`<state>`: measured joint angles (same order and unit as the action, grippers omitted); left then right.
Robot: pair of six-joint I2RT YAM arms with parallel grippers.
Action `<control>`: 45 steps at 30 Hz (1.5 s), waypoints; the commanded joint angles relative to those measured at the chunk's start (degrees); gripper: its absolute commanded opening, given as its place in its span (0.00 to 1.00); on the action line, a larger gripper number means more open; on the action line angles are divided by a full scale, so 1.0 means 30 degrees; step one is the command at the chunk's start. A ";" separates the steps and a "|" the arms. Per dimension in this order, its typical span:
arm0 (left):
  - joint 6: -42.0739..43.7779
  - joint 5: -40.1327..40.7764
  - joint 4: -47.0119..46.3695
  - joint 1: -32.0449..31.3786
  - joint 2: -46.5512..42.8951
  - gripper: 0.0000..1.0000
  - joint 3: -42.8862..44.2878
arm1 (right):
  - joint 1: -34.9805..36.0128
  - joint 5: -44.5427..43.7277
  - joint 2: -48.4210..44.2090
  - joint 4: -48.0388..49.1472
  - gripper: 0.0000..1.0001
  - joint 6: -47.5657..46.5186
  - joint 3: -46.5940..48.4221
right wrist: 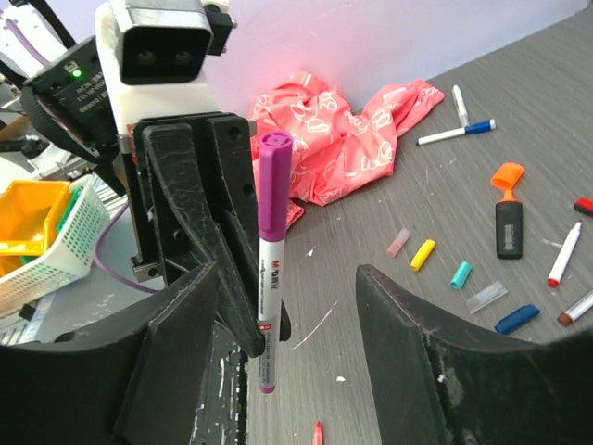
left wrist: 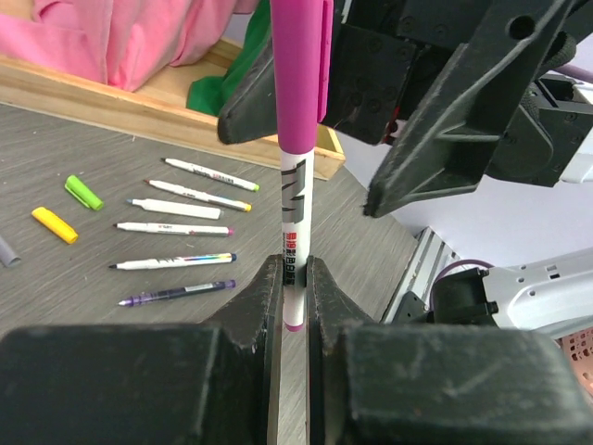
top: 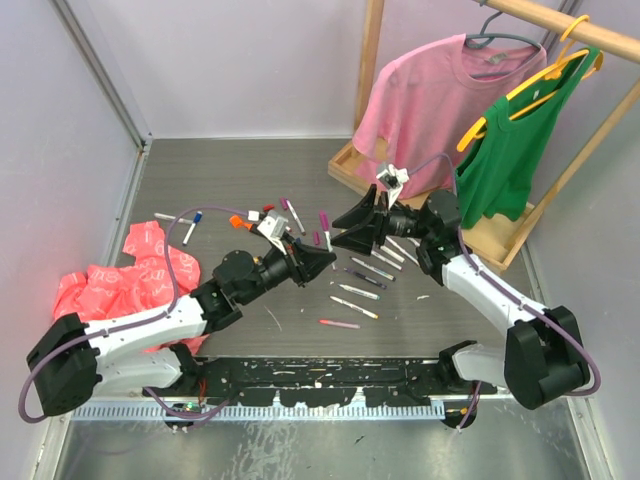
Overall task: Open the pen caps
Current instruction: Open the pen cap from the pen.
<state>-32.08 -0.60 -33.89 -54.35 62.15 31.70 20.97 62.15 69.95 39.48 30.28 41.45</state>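
Observation:
My left gripper (left wrist: 295,269) is shut on the lower white barrel of a pen (left wrist: 296,209) and holds it upright above the table. The pen's magenta cap (right wrist: 274,185) is on its top end. My right gripper (right wrist: 287,271) is open, with one finger on each side of the pen and a clear gap to both. In the top view the two grippers meet tip to tip, left (top: 328,258) and right (top: 347,228). Several other pens (top: 365,280) lie on the table below. Loose caps lie about, among them a yellow cap (right wrist: 422,254) and a teal cap (right wrist: 460,274).
A red-pink cloth (top: 120,280) lies at the table's left. A wooden rack base (top: 500,240) at the back right carries a pink shirt (top: 430,100) and a green top (top: 510,150). A thick orange-black marker (right wrist: 507,218) lies among the caps.

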 commanded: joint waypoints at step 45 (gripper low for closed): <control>-0.3833 -0.8040 -0.1469 0.5164 -0.1463 1.00 0.2233 | 0.0960 0.3000 0.0888 -0.4086 0.01 -0.4396 0.2060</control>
<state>-38.33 -16.43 -32.80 -39.90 54.33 33.45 24.14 69.19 72.79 26.20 18.26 44.80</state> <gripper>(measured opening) 0.988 0.208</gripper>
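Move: The purple-capped pen stands upright in the left hand's shut fingers, cap up, its middle about 4 cm above the left hand point. From the open right hand the pen's middle is about 2 cm to the left, 1 cm back and level in height. On the table, some 27 cm below the right hand, lie the dark pen about 3 cm ahead and 7 cm right, the teal-ended pen level with it and 6 cm right, and a loose purple cap 14 cm ahead and 5 cm left. Down about 3.5 cm and a little left goes the right hand, closing its fingers on the pen's white barrel below the cap, while the left hand keeps hold lower down. Then the left fingers open wide, let go and leave upward some 7 cm and leftward, first slightly back, then forward again; the right hand, grip kept, draws back about 2 cm, turning slightly counter-clockwise. ##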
